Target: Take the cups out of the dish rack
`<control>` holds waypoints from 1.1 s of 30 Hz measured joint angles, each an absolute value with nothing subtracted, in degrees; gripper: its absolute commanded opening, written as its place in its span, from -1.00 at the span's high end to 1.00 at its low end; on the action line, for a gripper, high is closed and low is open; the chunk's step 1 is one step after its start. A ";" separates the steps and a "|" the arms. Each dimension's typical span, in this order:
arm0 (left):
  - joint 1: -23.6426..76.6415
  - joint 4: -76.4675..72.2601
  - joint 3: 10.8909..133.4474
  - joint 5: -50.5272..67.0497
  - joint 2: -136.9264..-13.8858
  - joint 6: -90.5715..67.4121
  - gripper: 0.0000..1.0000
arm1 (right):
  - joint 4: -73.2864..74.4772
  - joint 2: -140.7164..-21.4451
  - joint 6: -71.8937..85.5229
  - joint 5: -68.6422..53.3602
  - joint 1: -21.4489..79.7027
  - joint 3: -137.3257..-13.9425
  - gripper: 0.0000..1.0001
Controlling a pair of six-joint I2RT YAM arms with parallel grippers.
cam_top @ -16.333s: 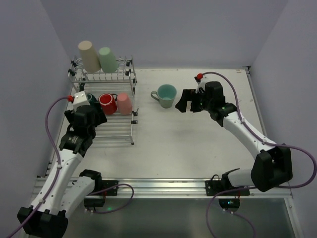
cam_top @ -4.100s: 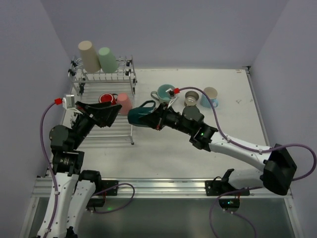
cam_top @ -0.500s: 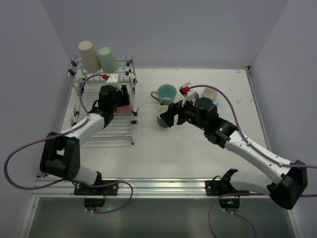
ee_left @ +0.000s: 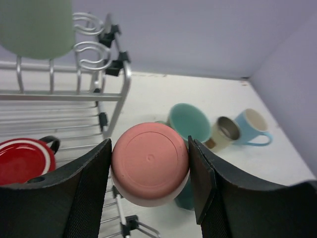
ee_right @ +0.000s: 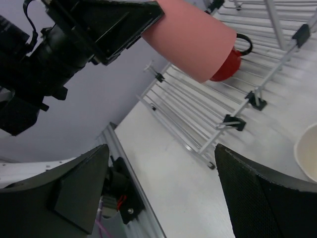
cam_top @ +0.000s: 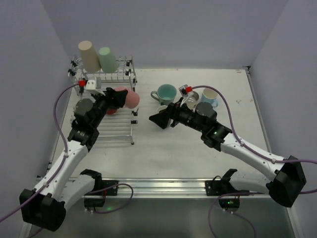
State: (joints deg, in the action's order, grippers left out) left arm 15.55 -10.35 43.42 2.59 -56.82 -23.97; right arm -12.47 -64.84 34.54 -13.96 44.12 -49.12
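Note:
My left gripper [cam_top: 123, 96] is shut on a pink cup [cam_top: 132, 98], held on its side in the air above the right edge of the dish rack [cam_top: 101, 126]. In the left wrist view the pink cup [ee_left: 150, 163] fills the gap between both fingers [ee_left: 84, 193]. A red cup [cam_top: 110, 110] lies in the rack's lower tier. Beige [cam_top: 89, 56] and mint green [cam_top: 105, 58] cups stand upturned on the back tier. My right gripper [cam_top: 158, 119] is open and empty, pointing left toward the rack. It partly covers a dark green cup [cam_top: 162, 108].
On the table to the right of the rack stand a teal cup [cam_top: 165, 93], a grey-brown cup [cam_top: 190, 101] and a light blue cup [cam_top: 210, 96]. The right wrist view shows the pink cup [ee_right: 190, 42] above the rack's front bars [ee_right: 237, 106].
My left gripper has closed on the pink cup and lifted it out of the rack toward the right. The right gripper has swung a little left and stands over the dark green cup.

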 measured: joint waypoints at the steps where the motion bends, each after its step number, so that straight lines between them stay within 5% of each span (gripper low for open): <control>1: 15.57 -10.92 42.52 4.43 -54.22 -25.50 0.39 | -15.00 -65.32 36.27 -14.81 44.36 -48.05 -0.82; 14: 15.90 -23.81 30.41 21.87 -42.15 -45.89 0.42 | -33.04 -69.12 48.27 -20.21 45.17 -44.34 -0.77; 33: 17.10 -34.87 25.74 23.57 -37.23 -53.56 0.50 | -44.25 -66.06 55.57 -17.76 45.45 -33.74 -0.68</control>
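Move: The left hand already holds the pink cup clear of the dish rack; the open right gripper waits about 11 cm back, 13 cm to this hand's right and slightly lower. The red cup is some 8 cm ahead, 10 cm left and 14 cm below. From the right hand, the pink cup lies 11 cm ahead, 11 cm left and 3 cm up; the white cup 17 cm ahead, 1 cm left, 23 cm down; the teal cup 12 cm beyond that one. Backward about 12 cm, rising some 6 and drifting 5 cm to the right, the left hand carries the pink cup towards the right gripper, swinging clockwise and rolling its left side down, some 40 degrees in all, with its grip kept. The right hand, open throughout, bobs up and down, eases back about 3 cm and tilts its fingertips up. ##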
